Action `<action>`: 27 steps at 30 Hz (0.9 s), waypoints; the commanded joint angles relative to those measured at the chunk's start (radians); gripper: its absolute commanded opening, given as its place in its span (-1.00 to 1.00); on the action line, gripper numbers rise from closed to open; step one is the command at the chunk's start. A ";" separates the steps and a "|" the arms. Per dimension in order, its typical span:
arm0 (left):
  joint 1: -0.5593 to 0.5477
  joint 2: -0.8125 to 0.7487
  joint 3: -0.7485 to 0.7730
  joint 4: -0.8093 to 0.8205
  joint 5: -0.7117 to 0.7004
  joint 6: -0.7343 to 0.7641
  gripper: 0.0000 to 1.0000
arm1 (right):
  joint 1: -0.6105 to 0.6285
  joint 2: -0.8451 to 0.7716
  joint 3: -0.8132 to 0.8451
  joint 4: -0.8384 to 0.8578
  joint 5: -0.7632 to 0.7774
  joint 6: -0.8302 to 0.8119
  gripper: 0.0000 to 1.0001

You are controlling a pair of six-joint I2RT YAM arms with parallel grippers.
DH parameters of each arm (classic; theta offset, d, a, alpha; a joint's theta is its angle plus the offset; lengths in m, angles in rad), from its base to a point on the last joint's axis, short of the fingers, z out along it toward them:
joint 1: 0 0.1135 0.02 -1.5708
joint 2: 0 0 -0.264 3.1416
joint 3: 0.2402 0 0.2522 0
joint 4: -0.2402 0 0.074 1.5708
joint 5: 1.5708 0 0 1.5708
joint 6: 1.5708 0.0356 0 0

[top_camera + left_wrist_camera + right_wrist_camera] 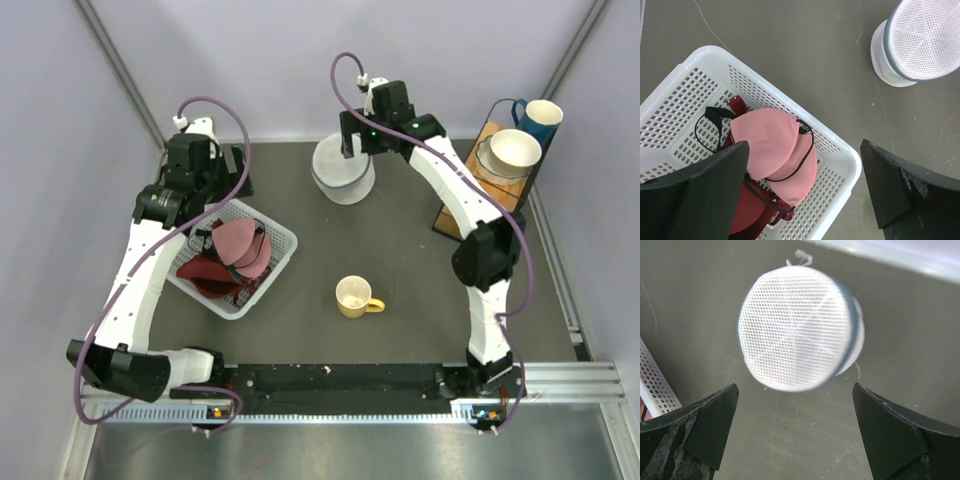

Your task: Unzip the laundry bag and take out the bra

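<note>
The laundry bag (343,172) is a white mesh pod with a grey zipper band, standing at the back middle of the table. It also shows in the left wrist view (920,42) and the right wrist view (797,327). Nothing coloured shows through its mesh. My right gripper (372,140) (795,390) is open and empty, hovering above and just beside the bag. My left gripper (225,185) (802,160) is open and empty above the white lattice basket (283,238) (847,160). A pink bra (240,245) (772,145) lies in the basket on a dark red bra (205,275) (747,210).
A yellow mug (355,297) stands in the middle near the front. At the back right a wooden rack (452,215) bears a white bowl (515,150) and a blue-handled mug (541,120). Walls close in on both sides.
</note>
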 commanded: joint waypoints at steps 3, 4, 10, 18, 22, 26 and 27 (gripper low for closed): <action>-0.016 -0.015 -0.006 -0.006 0.014 -0.020 0.98 | -0.035 0.180 0.119 -0.042 -0.072 0.149 0.96; -0.016 -0.017 -0.007 -0.006 0.014 -0.021 0.98 | -0.036 0.191 0.119 -0.040 -0.078 0.164 0.96; -0.019 -0.023 0.003 -0.012 0.068 -0.009 0.98 | -0.033 0.263 0.132 -0.032 -0.193 0.216 0.82; -0.019 0.005 0.064 0.009 0.250 0.052 0.98 | -0.013 0.108 0.006 0.073 -0.190 0.115 -1.00; -0.017 0.130 0.159 0.061 0.429 0.112 0.98 | -0.012 -0.028 -0.151 0.087 -0.293 -0.042 -1.00; -0.014 0.235 0.182 0.145 0.534 0.095 0.98 | -0.012 -0.154 -0.298 0.092 -0.419 -0.194 -1.00; -0.013 0.253 0.182 0.162 0.552 0.091 0.98 | -0.015 -0.194 -0.324 0.092 -0.437 -0.219 -1.00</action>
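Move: Ahead of the right hand by roughly 8 cm, about 5 cm to its left and 19 cm lower, stands the round mesh laundry bag. The basket of bras lies about 17 cm back and 31 cm left of that hand, the yellow mug some 27 cm back and 2 cm left. From the left hand the bag is roughly 22 cm ahead, 20 cm right and 23 cm below, with the basket about 3 cm back, 6 cm left and well below. Dropping some 13 cm with fingers wide open and tipping about 20 degrees further down, the right hand reaches the bag's near right rim, pinches the mesh by the zip and draws it back and up some 6 cm each way. Late on, the left hand, open and empty, swings right towards the bag, turning clockwise, and finally forward. ##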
